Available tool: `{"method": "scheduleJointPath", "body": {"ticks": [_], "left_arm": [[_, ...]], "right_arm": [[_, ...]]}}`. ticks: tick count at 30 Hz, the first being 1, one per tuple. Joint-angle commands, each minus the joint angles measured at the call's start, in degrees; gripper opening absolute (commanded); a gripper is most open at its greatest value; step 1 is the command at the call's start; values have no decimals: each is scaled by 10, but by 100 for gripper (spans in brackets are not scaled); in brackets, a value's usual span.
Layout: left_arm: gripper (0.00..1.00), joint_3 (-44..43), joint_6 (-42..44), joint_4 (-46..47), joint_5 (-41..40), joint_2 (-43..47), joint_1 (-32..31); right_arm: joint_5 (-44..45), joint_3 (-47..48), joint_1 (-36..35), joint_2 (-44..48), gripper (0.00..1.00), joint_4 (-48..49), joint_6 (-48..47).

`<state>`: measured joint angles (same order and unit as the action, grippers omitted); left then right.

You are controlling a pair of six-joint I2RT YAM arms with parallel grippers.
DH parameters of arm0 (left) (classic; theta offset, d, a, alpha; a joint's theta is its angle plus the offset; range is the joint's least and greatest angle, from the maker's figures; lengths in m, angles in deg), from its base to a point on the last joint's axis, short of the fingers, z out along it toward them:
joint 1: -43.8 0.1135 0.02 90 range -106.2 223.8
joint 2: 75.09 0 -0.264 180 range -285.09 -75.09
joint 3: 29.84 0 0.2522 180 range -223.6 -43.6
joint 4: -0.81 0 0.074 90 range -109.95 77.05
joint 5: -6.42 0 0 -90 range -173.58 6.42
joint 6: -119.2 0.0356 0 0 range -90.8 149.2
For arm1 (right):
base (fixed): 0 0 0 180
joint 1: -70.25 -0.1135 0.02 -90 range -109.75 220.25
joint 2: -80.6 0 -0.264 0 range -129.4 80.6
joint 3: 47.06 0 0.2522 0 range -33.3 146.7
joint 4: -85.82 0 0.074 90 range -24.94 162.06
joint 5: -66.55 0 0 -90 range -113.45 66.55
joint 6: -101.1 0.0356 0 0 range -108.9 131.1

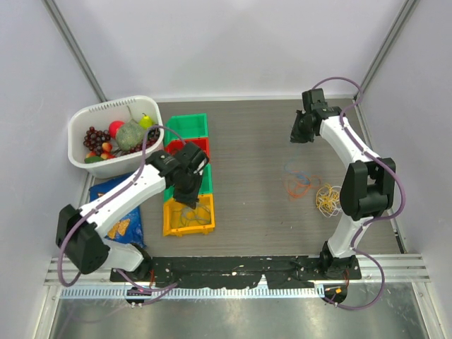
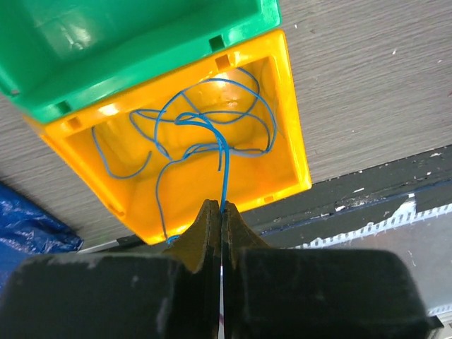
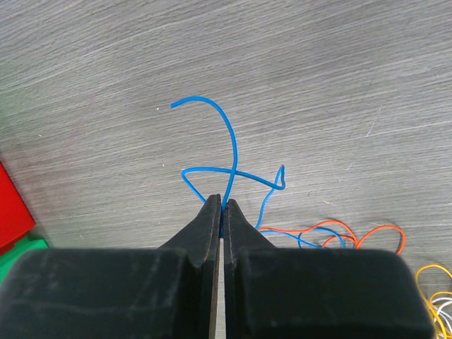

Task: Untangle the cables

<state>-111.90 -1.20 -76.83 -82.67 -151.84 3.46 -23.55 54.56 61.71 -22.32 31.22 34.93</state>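
My left gripper (image 1: 189,199) (image 2: 221,206) hangs over the yellow bin (image 1: 168,219) (image 2: 296,134), shut on a blue cable (image 2: 224,169) whose loops lie inside that bin. Far right on the table, my right gripper (image 1: 296,134) (image 3: 223,200) is shut on another blue cable (image 3: 232,141), whose free end curls up past the tips. That cable trails back into an orange cable (image 3: 332,224) (image 1: 293,185). A yellow cable (image 1: 327,199) (image 3: 431,272) bunched with a white cable (image 3: 441,305) lies beside the right arm.
A row of bins runs back from the yellow one: green (image 2: 141,63), red (image 1: 185,146), then another green one (image 1: 187,126). A white basket (image 1: 81,131) of fruit sits at the back left, with a blue snack bag (image 1: 121,220) in front of it.
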Motion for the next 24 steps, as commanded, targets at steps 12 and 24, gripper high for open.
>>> {"method": "scheduleJointPath", "body": {"ticks": [12,24], "left_arm": [[6,36,51,51,73,-77,6],[68,48,35,87,35,40,14]], "right_arm": [[33,28,-3,92,1,-7,6],[24,77,-6,112,1,-57,-34]]}}
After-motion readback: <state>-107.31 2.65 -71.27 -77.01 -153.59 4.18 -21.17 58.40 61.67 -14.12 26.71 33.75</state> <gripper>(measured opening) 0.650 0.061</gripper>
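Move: The yellow bin, where the left hand's blue cable goes, is almost under that hand: its middle about 2 cm ahead, 2 cm left and some 12 cm below. The next green bin lies about 13 cm ahead and 2 cm left, the chips bag roughly 20 cm left and level. From the right hand, holding another blue cable, the orange cable tangle lies about 12 cm back, 3 cm right and 13 cm down; the yellow-white cable is some 17 cm back, 9 cm right. The blue cable already hanging into the yellow bin is lowered by the left hand about 5 cm, and there the fingers open wide and let go of it before the hand starts back up. The other blue cable stays pinched in the right hand, which draws it up some 7 cm, away from the orange cable, its fingers tipping slightly outward. ##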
